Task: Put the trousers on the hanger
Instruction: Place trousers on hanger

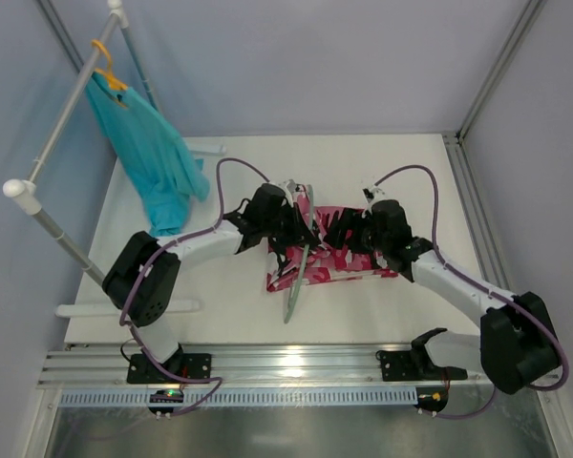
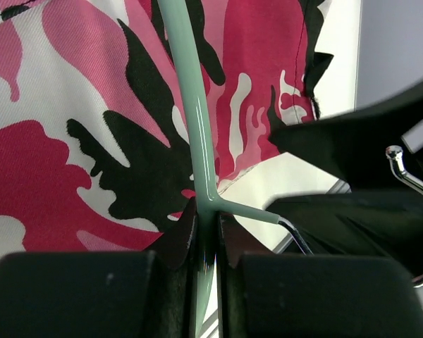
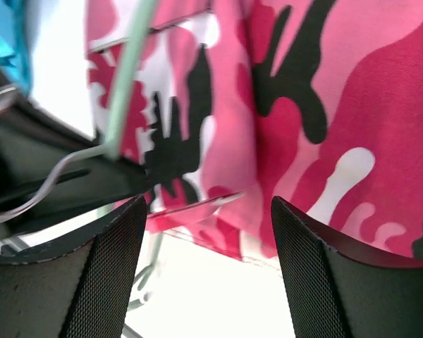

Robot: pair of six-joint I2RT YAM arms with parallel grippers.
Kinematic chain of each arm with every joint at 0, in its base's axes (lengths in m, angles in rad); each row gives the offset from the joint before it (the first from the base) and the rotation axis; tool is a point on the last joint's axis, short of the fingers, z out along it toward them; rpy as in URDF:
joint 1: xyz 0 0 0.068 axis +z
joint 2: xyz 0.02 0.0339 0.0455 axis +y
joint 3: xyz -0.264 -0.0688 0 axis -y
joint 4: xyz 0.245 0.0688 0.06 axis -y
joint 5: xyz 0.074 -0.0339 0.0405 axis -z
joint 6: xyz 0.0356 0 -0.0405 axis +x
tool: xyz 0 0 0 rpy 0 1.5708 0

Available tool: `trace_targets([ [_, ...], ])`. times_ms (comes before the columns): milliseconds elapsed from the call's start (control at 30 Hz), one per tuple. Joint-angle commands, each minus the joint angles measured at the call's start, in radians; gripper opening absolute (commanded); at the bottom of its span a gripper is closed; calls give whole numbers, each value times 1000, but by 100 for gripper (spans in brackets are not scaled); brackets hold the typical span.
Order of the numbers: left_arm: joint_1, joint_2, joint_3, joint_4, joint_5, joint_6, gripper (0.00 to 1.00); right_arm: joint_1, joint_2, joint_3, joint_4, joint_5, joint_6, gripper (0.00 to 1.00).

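The pink camouflage trousers (image 1: pixel 334 260) lie folded on the white table, between my two grippers. The pale mint hanger (image 1: pixel 299 277) lies across their left part, one rod running toward the near edge. In the left wrist view my left gripper (image 2: pixel 208 224) is shut on the hanger (image 2: pixel 196 127) where its rod meets the hook's neck, with the trousers (image 2: pixel 56 141) beneath. My left gripper (image 1: pixel 286 229) sits at the trousers' left end. My right gripper (image 1: pixel 355 237) hovers over the trousers' middle. In its wrist view the right gripper (image 3: pixel 208 218) is open and empty above the trousers' (image 3: pixel 338 105) hem, near the hanger (image 3: pixel 129 77).
A white tube rack (image 1: pixel 62 124) stands at the back left. From it hangs a teal garment (image 1: pixel 153 162) on an orange hanger (image 1: pixel 107 72). Bare table (image 1: pixel 411 172) lies behind and right of the trousers, and grey walls enclose the cell.
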State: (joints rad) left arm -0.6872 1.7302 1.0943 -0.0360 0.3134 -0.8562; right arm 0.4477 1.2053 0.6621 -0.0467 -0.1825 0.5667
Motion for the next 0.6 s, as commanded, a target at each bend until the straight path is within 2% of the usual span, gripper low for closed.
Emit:
trace_targets([
  [0,8,-12,21,-68,-59,17,0,-49,116,65,40,-158,-91,74],
  [33,9,-12,22,-62,-54,7,0,-72,152,76,83,-211,-94,74],
  [267,34,8,47,-45,-10,-9,0,-99,394,177,211,-333,-70,72],
  [467,60,19,49,-28,13,-12,0,-99,522,232,268,-373,-61,67],
  [500,66,19,49,-36,4,-9,0,-96,530,234,281,-386,-54,51],
  [567,78,17,52,-60,-14,-9,0,-96,516,222,277,-376,-38,25],
])
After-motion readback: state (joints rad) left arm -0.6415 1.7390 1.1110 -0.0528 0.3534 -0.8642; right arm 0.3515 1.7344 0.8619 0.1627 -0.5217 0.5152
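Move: The trouser fold I want lies about 5 cm ahead of my right hand, 4 cm to its left and some 7 cm below. The neck of the hanger, gripped by my left hand, is roughly 5 cm to the right hand's left, 1 cm farther out and about level; the hanger's near end is some 18 cm back and 11 cm left. From my left hand the fold is around 4 cm ahead, 2 cm right and 6 cm below. I sink my open right hand some 6 cm while reaching about 5 cm forward, then also 4 cm left, going in under the hanger to the trouser fold; it swings counter-clockwise and tips down a little, some 15 degrees in all. Only at the bottom do its fingers start closing around the cloth. My left hand keeps its grip on the hanger, easing about 1.5 cm forward and left. ##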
